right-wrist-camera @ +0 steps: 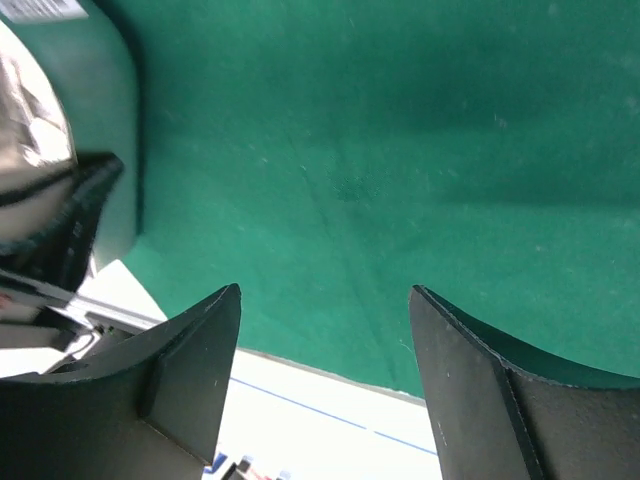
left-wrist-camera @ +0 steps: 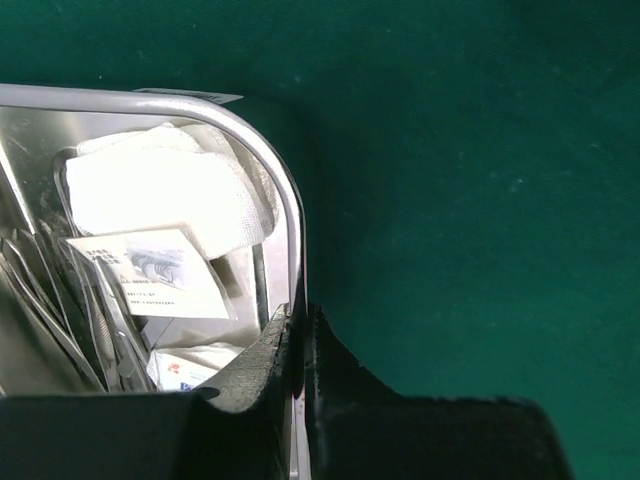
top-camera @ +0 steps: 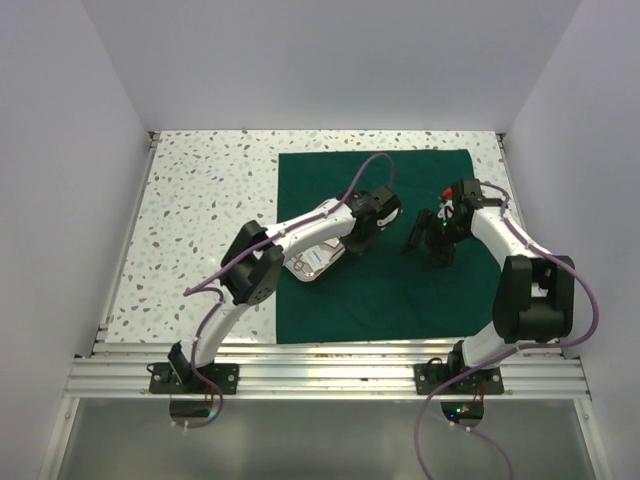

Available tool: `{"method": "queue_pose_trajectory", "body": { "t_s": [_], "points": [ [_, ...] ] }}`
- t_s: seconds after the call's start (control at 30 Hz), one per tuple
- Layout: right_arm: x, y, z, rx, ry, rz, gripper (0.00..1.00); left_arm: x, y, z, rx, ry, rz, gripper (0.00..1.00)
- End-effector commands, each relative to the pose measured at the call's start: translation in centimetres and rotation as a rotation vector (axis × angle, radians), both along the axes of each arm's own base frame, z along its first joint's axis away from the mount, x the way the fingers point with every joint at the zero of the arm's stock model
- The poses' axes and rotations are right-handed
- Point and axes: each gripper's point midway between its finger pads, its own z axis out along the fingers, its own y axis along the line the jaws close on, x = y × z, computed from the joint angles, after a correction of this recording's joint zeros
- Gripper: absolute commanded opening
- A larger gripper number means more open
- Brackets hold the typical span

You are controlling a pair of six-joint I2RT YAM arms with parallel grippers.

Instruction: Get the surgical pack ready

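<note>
The surgical pack, a dark green drape (top-camera: pixel 400 290), lies spread over the right half of the table. On its left part stands a shallow steel tray (top-camera: pixel 318 262) holding white gauze (left-wrist-camera: pixel 160 185) and printed packets (left-wrist-camera: pixel 150 270). My left gripper (left-wrist-camera: pixel 298 315) is shut on the tray's right rim (left-wrist-camera: pixel 285 200), one finger inside the wall and one outside. My right gripper (top-camera: pixel 425 245) hangs over the middle of the drape (right-wrist-camera: pixel 380 170), to the right of the tray. It is open (right-wrist-camera: pixel 325 292) with nothing between its fingers.
The speckled tabletop (top-camera: pixel 200 210) shows bare to the left of the drape. White walls close the table in on three sides, and an aluminium rail (top-camera: pixel 330 365) runs along the near edge. A white surface with a thin blue line (right-wrist-camera: pixel 330 420) shows past the drape's edge in the right wrist view.
</note>
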Motion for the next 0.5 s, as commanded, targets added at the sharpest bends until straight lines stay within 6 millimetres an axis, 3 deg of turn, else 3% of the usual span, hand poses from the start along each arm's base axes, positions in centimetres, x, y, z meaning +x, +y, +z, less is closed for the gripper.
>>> {"method": "queue_pose_trajectory", "body": {
  "t_s": [0.0,0.03,0.13,0.2,0.23,0.3,0.33,0.37,0.4,0.43,0.47],
  "points": [
    [-0.5,0.3,-0.4,0.003,0.007,0.024,0.71,1.2,0.0,1.1,-0.018,-0.019,0.014,0.11],
    [-0.4,0.4,-0.5,0.008,0.006,0.024,0.72,1.3,-0.1,1.4,-0.023,-0.027,0.016,0.37],
    [-0.2,0.4,-0.9,0.011,0.019,0.031,0.72,1.9,0.0,3.0,-0.045,-0.073,0.018,0.63],
    [-0.1,0.4,-1.1,0.012,0.024,0.041,0.72,2.5,0.1,3.7,-0.071,-0.098,0.019,0.67],
    [0.0,0.5,-1.1,0.016,0.028,0.043,0.72,2.9,0.2,5.4,-0.103,-0.127,0.02,0.69],
    [0.2,0.4,-1.0,0.012,0.027,0.046,0.72,4.0,0.6,6.6,-0.161,-0.167,0.031,0.71],
    [0.2,0.5,-0.9,0.014,0.029,0.047,0.72,4.5,0.9,8.6,-0.202,-0.197,0.037,0.71],
    [0.3,0.5,-0.7,0.016,0.027,0.046,0.72,6.1,2.0,9.4,-0.236,-0.219,0.072,0.71],
    [0.3,0.6,-0.7,0.024,0.028,0.044,0.72,6.5,2.6,9.4,-0.268,-0.199,0.078,0.68],
    [0.4,0.7,-0.6,0.028,0.03,0.042,0.71,8.3,4.5,10.4,-0.307,-0.209,0.129,0.66],
    [0.4,0.7,-0.6,0.031,0.031,0.04,0.7,9.5,4.9,11.0,-0.354,-0.226,0.144,0.64]
  ]
}}
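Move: The left fingers are shut on the tray's right-hand long rim, with the tray's middle about 6 cm to the left, 3 cm ahead and a couple of centimetres lower. Inside it the gauze pads lie some 6 cm ahead and 1 cm left of this hand, and the blue-printed packet about 5 cm left, level with it. From the open right hand, the tray's middle is roughly 21 cm left, 3 cm ahead and 5 cm below. Nearly on the spot at first, the left fingers open wide and let go of the tray rim. The hand then climbs about 4 cm while easing forward and a little left, out over the tray's contents, its wrist rolling nearly ten degrees and its fingers staying open. Beside it, the open right hand sinks about 2 cm towards the green drape. ##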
